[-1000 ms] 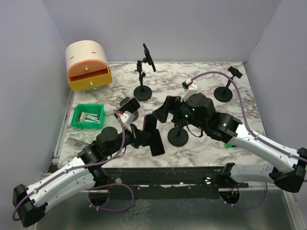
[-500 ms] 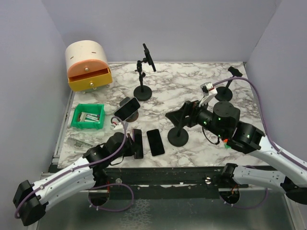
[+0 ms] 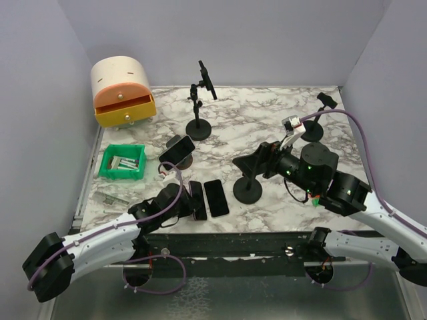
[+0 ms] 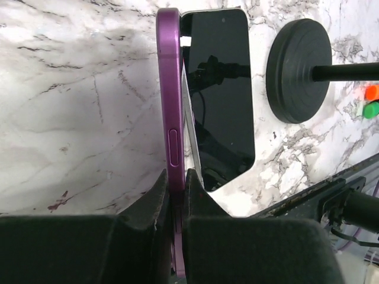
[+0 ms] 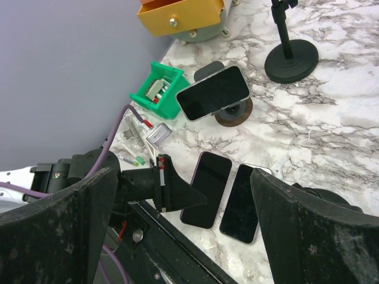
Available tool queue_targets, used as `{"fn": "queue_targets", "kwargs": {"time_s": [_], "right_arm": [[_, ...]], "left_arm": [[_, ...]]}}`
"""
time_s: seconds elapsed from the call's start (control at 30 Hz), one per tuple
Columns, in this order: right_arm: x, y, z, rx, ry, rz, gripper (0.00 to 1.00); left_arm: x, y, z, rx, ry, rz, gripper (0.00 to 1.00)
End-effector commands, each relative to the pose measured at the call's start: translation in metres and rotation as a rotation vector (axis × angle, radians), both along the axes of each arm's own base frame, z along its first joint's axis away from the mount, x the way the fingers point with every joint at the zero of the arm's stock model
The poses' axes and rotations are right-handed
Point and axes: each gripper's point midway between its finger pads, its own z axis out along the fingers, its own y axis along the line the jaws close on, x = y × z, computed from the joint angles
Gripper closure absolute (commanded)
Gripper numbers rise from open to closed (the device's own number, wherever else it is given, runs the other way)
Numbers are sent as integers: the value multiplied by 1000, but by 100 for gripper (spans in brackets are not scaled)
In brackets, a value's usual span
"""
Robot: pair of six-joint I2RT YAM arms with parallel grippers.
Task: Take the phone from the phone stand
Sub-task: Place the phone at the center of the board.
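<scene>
A purple-edged phone [image 3: 197, 199] lies screen up, low at the table's near edge, beside a second dark phone [image 3: 215, 197]. My left gripper [image 3: 185, 202] is shut on its near end. In the left wrist view the purple phone [image 4: 173, 112] shows edge-on, pinched between the fingers of that gripper [image 4: 176, 177]. An empty phone stand [image 3: 248, 189] with a round black base stands just right of the phones. Above it my right gripper [image 3: 248, 160] hangs open and holds nothing. From the right wrist both phones [image 5: 208, 188] [image 5: 240, 204] show side by side.
A third phone [image 3: 177, 150] rests on a low stand at mid left. Two more black stands [image 3: 198, 127] [image 3: 310, 129] stand at the back. A green bin [image 3: 122, 162] and a yellow drawer unit [image 3: 122, 93] are at the left. Small loose items [image 5: 137, 155] lie beside the bin.
My left gripper has brought the purple phone from upright by the stand down flat beside the other phone. The right arm has pulled back to the right.
</scene>
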Motion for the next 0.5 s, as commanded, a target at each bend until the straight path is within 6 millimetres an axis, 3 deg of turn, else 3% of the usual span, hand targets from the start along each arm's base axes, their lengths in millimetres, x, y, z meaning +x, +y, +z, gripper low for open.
{"fn": "queue_targets", "kwargs": {"time_s": [0.0,0.17,0.47], "right_arm": [[2,-3,-4,-14,-6,-13,0],[2,-6,-6,-16,-1,-24,0],[2,-12,-14,-38,8,-41,0]], "left_arm": [[-1,0,-12,6,19,4,91],[1,7,-14,46,20,21,59],[3,22,-4,105,0,53,34]]}}
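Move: My left hand still pinches the purple phone, tilted with one long edge raised. The middle of the board spot it goes to is some 3 cm ahead, 2 cm right and 3 cm below. The second phone lies about 3 cm ahead and 9 cm right, the empty stand some 7 cm ahead and 22 cm right, and the loaded stand 21 cm ahead and 5 cm left. From my right hand, that spot is about 3 cm back, 21 cm left and 32 cm down. With my left hand almost in place, I open the fingers from nearly shut to over half, letting go of the purple phone beside the second phone. As they spread I sink about 1 cm and, after a slight nudge right, ease some 1.5 cm back to the left, the wrist barely turning. The fingertips end low on either side of the phone's near end. ##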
